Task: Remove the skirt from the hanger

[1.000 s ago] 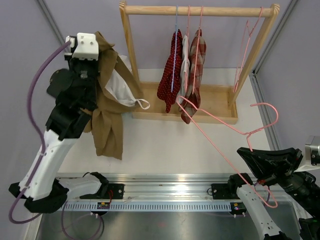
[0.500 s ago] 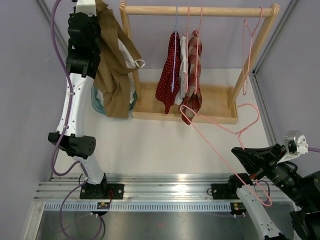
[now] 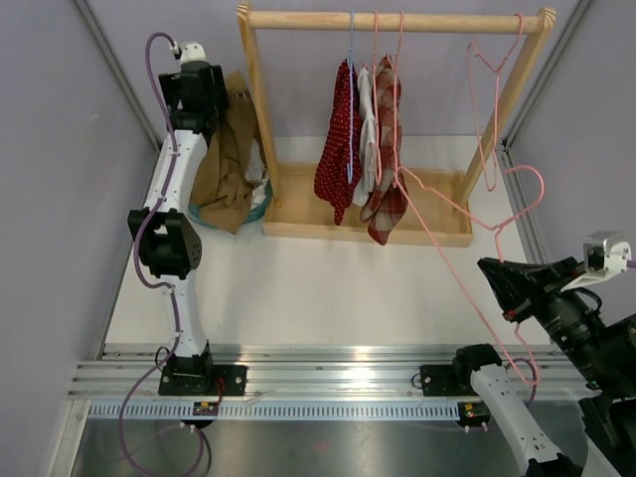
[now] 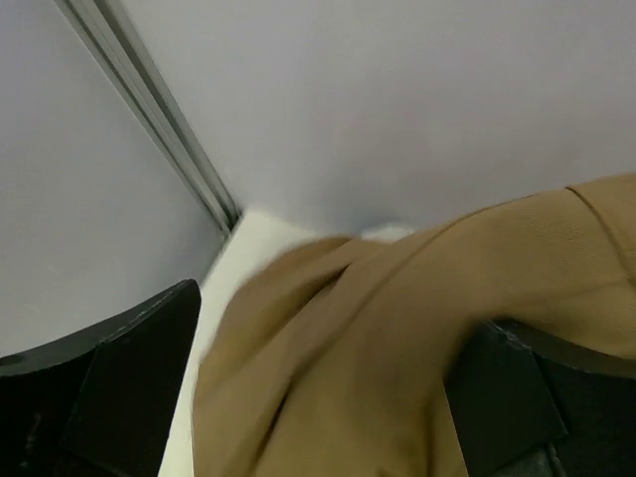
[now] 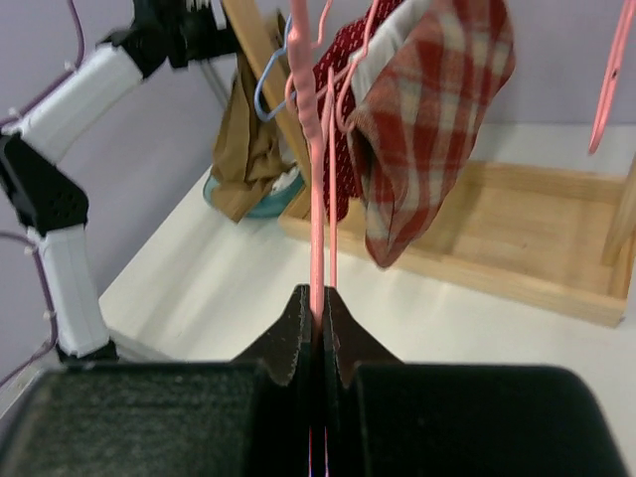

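The tan skirt is slumped over a teal basket at the back left, beside the rack's left post. My left gripper hovers just above it, open. In the left wrist view the skirt fills the gap between the wide-apart fingers, which do not pinch it. My right gripper at the near right is shut on the wire of the bare pink hanger. The right wrist view shows that hanger rising straight out of the closed gripper.
A wooden rack stands at the back with a red dotted garment, a plaid garment and an empty pink hanger on its bar. Purple walls close in on both sides. The held hanger's far end reaches near the plaid garment.
My left arm lowered the skirt toward the back-left basket, then the jaws opened and the skirt sank onto it. The right gripper shifted the pink hanger slightly toward the back and down.
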`<action>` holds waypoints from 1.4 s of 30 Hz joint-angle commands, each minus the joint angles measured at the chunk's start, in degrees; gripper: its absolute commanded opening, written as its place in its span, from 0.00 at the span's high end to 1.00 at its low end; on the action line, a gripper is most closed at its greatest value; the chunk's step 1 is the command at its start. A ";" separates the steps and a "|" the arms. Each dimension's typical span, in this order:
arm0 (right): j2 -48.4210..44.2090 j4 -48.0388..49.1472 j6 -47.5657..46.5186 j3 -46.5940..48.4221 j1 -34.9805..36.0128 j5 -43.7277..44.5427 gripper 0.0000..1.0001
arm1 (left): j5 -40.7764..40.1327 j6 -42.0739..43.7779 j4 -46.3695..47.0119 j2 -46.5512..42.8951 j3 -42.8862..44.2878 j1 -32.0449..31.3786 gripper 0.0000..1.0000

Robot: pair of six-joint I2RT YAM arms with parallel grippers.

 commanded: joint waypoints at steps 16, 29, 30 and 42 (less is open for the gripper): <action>37.31 21.51 -3.85 25.01 0.22 23.22 1.00 | 13.74 -14.23 -15.80 -45.30 -45.16 -0.80 0.01; 62.03 20.20 -3.67 40.08 0.22 28.24 1.00 | 20.26 -15.11 -10.96 -60.52 -65.86 -0.98 0.01; 61.33 21.16 -3.06 36.49 0.22 28.41 1.00 | 20.26 -15.11 -10.35 -60.52 -66.56 -0.98 0.01; 49.64 19.59 -2.62 23.79 0.31 32.19 0.01 | 17.61 -20.03 -9.11 -61.14 -68.41 -0.98 0.01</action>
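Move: The right hand holds the emptied pink hanger; the free stretch of rail it goes to is about 42 cm ahead, 7 cm to the right and 12 cm higher. On that rail the empty hanger hangs 6 cm farther right, and the plaid garment roughly 15 cm to the left of the free stretch. From the left hand, already open, the brown skirt lies some 8 cm back, 4 cm right and 20 cm below, over the blue basket. The right hand, still pinching the hanger, swings it forward some 35 cm to the rail while rising about 11 cm and turning clockwise close to 30 degrees, then dips back down to its starting height to hook it on beside the empty hanger, opens wide and begins to back off. The left hand, fingers staying open, sinks a little, then draws back about 28 cm from the skirt and basket towards its base, rising again midway and ending some 11 cm lower than it began. ##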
